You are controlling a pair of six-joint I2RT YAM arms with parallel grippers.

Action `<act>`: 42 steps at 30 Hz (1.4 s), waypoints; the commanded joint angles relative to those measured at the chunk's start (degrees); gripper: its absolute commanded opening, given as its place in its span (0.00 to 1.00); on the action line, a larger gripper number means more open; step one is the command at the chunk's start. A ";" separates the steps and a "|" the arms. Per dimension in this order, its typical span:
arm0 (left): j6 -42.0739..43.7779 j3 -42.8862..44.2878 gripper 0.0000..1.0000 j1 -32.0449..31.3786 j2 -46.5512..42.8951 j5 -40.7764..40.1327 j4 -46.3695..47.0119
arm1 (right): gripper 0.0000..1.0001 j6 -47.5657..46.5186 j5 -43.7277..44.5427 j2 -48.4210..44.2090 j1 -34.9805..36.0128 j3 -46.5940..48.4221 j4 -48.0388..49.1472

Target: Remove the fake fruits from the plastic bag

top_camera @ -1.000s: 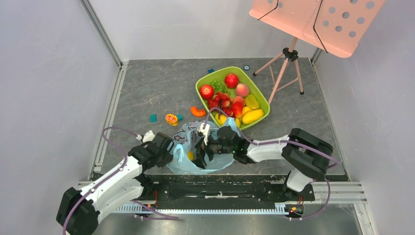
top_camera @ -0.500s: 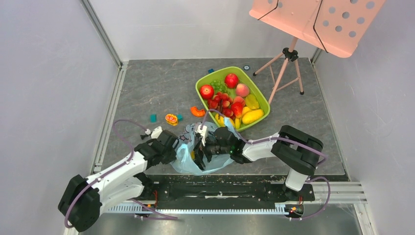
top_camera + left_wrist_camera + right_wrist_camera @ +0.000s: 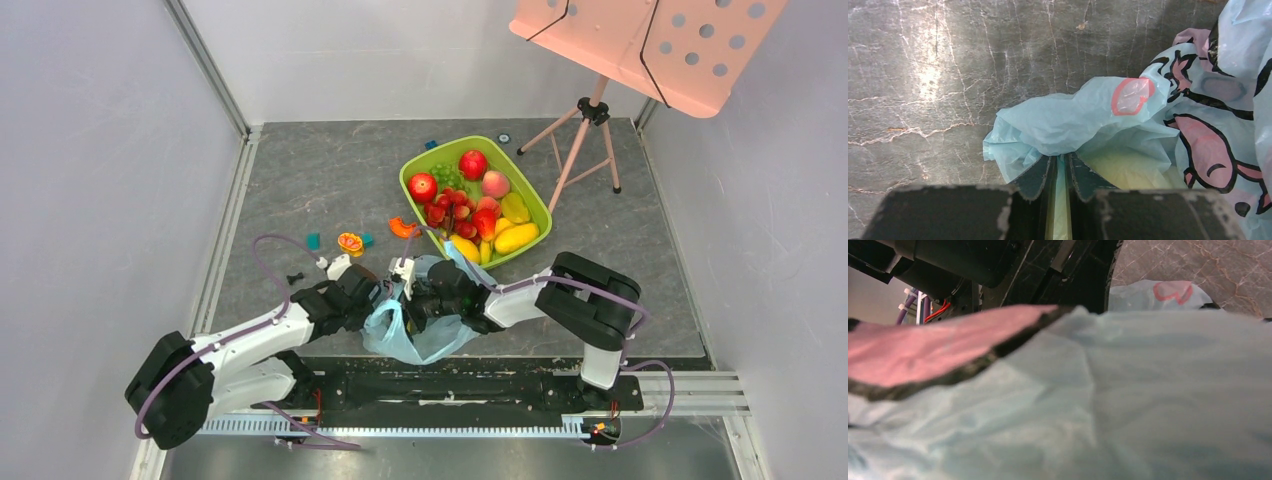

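The light-blue plastic bag (image 3: 425,340) with pink cartoon prints lies bunched at the table's near edge. My left gripper (image 3: 378,298) is shut on a fold of its left edge; in the left wrist view the plastic bag (image 3: 1088,115) runs between the closed jaws of the gripper (image 3: 1060,157), and a yellow tint shows through the film. My right gripper (image 3: 418,305) is pushed into the bag from the right, jaws spread wide. Bag film (image 3: 1123,390) fills the right wrist view and hides its fingers. Fake fruits (image 3: 470,205), red and yellow, lie in the green tray (image 3: 404,175).
An orange slice (image 3: 350,243) and an orange piece (image 3: 403,227) lie loose beyond the bag, with small teal blocks (image 3: 313,241) beside them. A pink music stand on a tripod (image 3: 585,130) rises at the back right. Walls close in on both sides.
My left gripper has moved forward and right with the bag edge in it. The bag has bunched up and narrowed. The right arm has pushed further left into the bag.
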 commanded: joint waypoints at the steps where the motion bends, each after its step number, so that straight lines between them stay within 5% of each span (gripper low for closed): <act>1: 0.54 1.49 0.16 -0.74 0.60 0.28 2.82 | 0.98 -0.57 -1.44 1.39 1.27 2.48 1.07; 10: 0.32 1.04 0.15 -0.72 -0.43 -0.15 2.73 | 0.98 -4.71 3.07 0.97 2.16 2.10 -4.81; 19: -0.46 -0.48 0.15 -0.72 -3.64 -1.32 1.33 | 0.72 -6.68 8.31 -4.74 2.15 -0.91 -3.96; 27: -1.50 -1.48 0.15 -0.72 -5.59 -2.40 -0.33 | 0.70 -9.35 12.29 -11.44 2.24 -2.43 -7.82; 42: -2.07 -0.67 0.14 -0.67 -7.71 -4.88 -2.69 | 0.74 -19.85 29.85 -28.08 2.42 -1.69 -32.51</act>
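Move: The yellow pear in the bag lies almost at the right hand's open fingers, about 1 cm back, 1 cm left and 2 cm lower. From the left hand, which pinches the bag's edge, the pear is roughly 5 cm right, 3 cm back and 1 cm higher. From the right hand, the green bowl's middle is some 25 cm ahead and 15 cm right, and the orange piece about 19 cm straight ahead; both lie a few centimetres lower. The right fingers close from wide open onto the pear's two sides after sinking about 2 cm and easing slightly back inside the bag. With the pear gripped, the hand lifts over 6 cm while drawing about 7 cm right and a little forward, turning clockwise and dipping its fingertips. The left hand keeps its pinch on the bag and rises just over 1 cm. ##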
